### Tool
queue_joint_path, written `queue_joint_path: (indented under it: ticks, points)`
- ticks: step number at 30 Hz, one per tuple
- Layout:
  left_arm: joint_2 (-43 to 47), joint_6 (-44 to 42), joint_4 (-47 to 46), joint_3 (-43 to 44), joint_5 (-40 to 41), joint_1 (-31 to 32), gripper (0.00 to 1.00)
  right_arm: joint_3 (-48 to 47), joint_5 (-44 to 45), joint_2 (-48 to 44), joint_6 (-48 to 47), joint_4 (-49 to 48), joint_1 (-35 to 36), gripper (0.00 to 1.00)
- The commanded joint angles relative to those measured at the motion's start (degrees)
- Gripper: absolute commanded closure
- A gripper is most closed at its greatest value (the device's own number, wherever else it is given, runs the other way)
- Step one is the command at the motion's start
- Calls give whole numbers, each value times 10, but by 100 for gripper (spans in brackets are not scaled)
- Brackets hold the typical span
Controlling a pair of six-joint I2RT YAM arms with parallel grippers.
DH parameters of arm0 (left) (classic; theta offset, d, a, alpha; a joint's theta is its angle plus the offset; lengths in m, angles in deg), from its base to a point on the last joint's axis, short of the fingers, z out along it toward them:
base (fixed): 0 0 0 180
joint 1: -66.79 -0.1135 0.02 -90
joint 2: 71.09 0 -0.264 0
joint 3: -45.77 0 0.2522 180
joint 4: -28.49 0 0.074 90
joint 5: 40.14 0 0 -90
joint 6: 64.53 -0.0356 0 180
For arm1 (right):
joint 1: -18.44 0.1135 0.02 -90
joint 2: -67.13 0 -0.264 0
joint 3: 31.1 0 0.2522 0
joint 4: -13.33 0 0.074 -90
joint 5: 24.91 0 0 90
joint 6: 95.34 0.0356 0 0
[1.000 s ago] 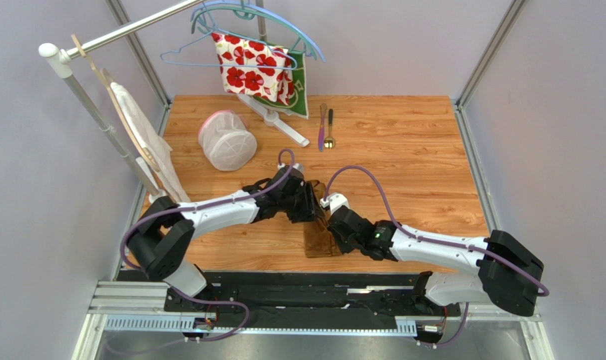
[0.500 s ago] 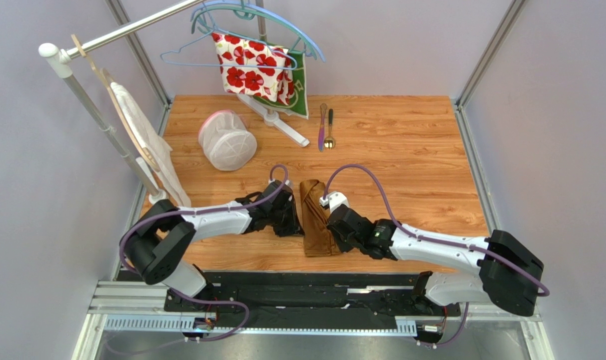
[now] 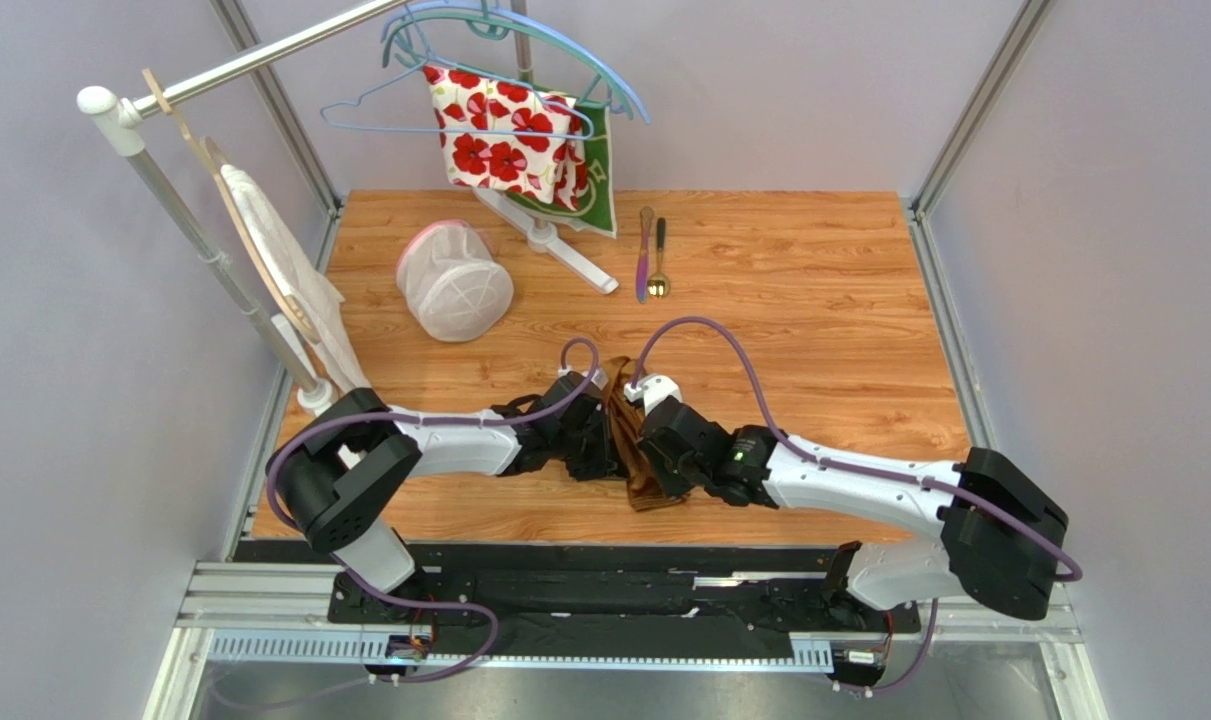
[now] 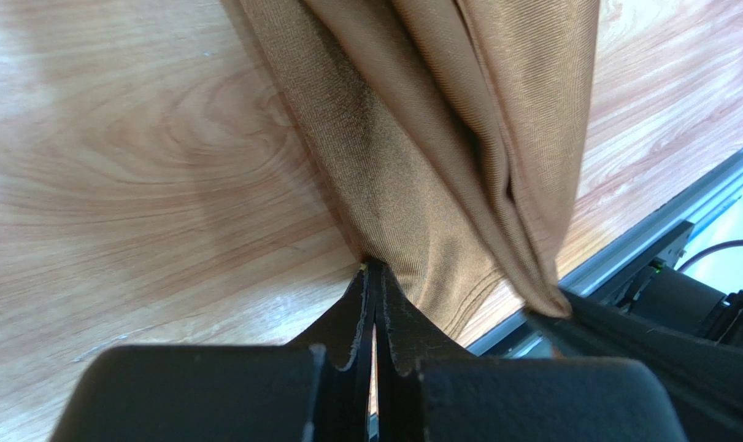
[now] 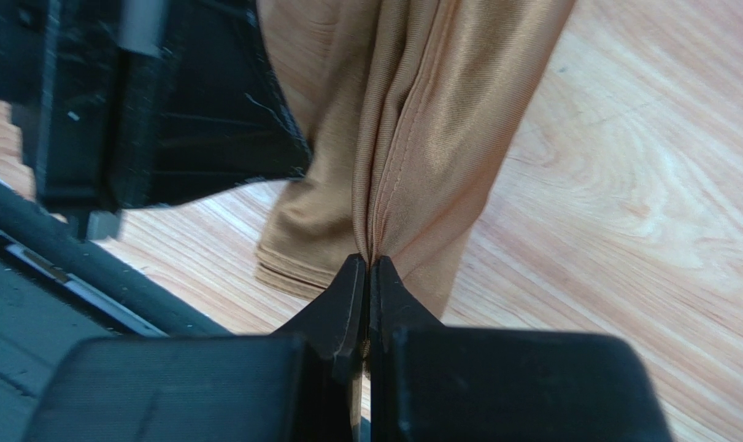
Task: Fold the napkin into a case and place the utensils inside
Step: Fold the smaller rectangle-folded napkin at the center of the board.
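Observation:
The golden-brown napkin (image 3: 625,440) is gathered into a narrow, creased strip near the table's front edge, pinched from both sides. My left gripper (image 3: 602,444) is shut on its left edge (image 4: 373,265), and the cloth (image 4: 439,138) fans away from the tips. My right gripper (image 3: 649,450) is shut on a fold of its right side (image 5: 367,261), with pleats of satin (image 5: 439,120) running up from the jaws. The two utensils lie side by side at the far middle of the table: the purple-pink knife (image 3: 644,252) and the gold-bowled spoon (image 3: 659,258). No finished case shape shows.
A white mesh basket (image 3: 454,281) lies at the far left. A floral cloth (image 3: 509,132) and a green cloth (image 3: 608,183) hang on hangers from the rack, whose white foot (image 3: 554,243) rests beside the utensils. A slanted pole (image 3: 206,240) stands left. The black front rail (image 3: 611,563) is close to the grippers.
My left gripper was open over the napkin's far part, drew back left, then shut on its left edge. The right gripper shifted left, and the flat strip is now bunched between both.

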Motion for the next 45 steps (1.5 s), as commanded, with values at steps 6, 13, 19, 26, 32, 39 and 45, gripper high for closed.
queue_joint_path:
  ticks: [6, 13, 19, 26, 32, 39, 45]
  points:
    - [-2, 15, -11, -3, 12, 15, 99, -51, -70, 54, 50, -20, 2, 100]
    - [2, 20, -8, -7, 14, 19, 99, -55, -87, 78, 75, -37, 1, 100]
    - [5, 23, -11, -11, 17, 23, 99, -45, -99, 91, 111, -58, -5, 100]
    - [6, 31, -24, -26, 19, 24, 99, -4, -140, 102, 158, -112, -32, 100]
    - [18, 23, -12, -29, 25, 24, 99, 24, -179, 114, 171, -156, -56, 84]
    - [92, -8, 68, -23, 42, 15, 96, 87, -238, 104, 186, -230, -97, 60]
    - [116, -33, 83, 10, -15, -49, 95, 133, -304, 101, 201, -289, -141, 51]
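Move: My left fingertips, shut, are already on the lower layer at the napkin's left long edge, which lies right under them. My right hand holds the flap's near corner raised. For it, that left edge lies about 6 cm to the left, 1 cm ahead and 4 cm down. The napkin's near end is some 3 cm back and 3 cm left of my right hand, and 4 cm back and 4 cm right of my left. With my right hand I carry the pinched flap about 5 cm left and nearly 4 cm down, drifting slightly back, onto the napkin's left edge, tipping and rolling the wrist some 35 degrees. Low over the layers I open the fingers about halfway and let the hem go. My left hand stays on the edge almost to the end, then lifts about 2.5 cm and slides left, clear of the cloth. ##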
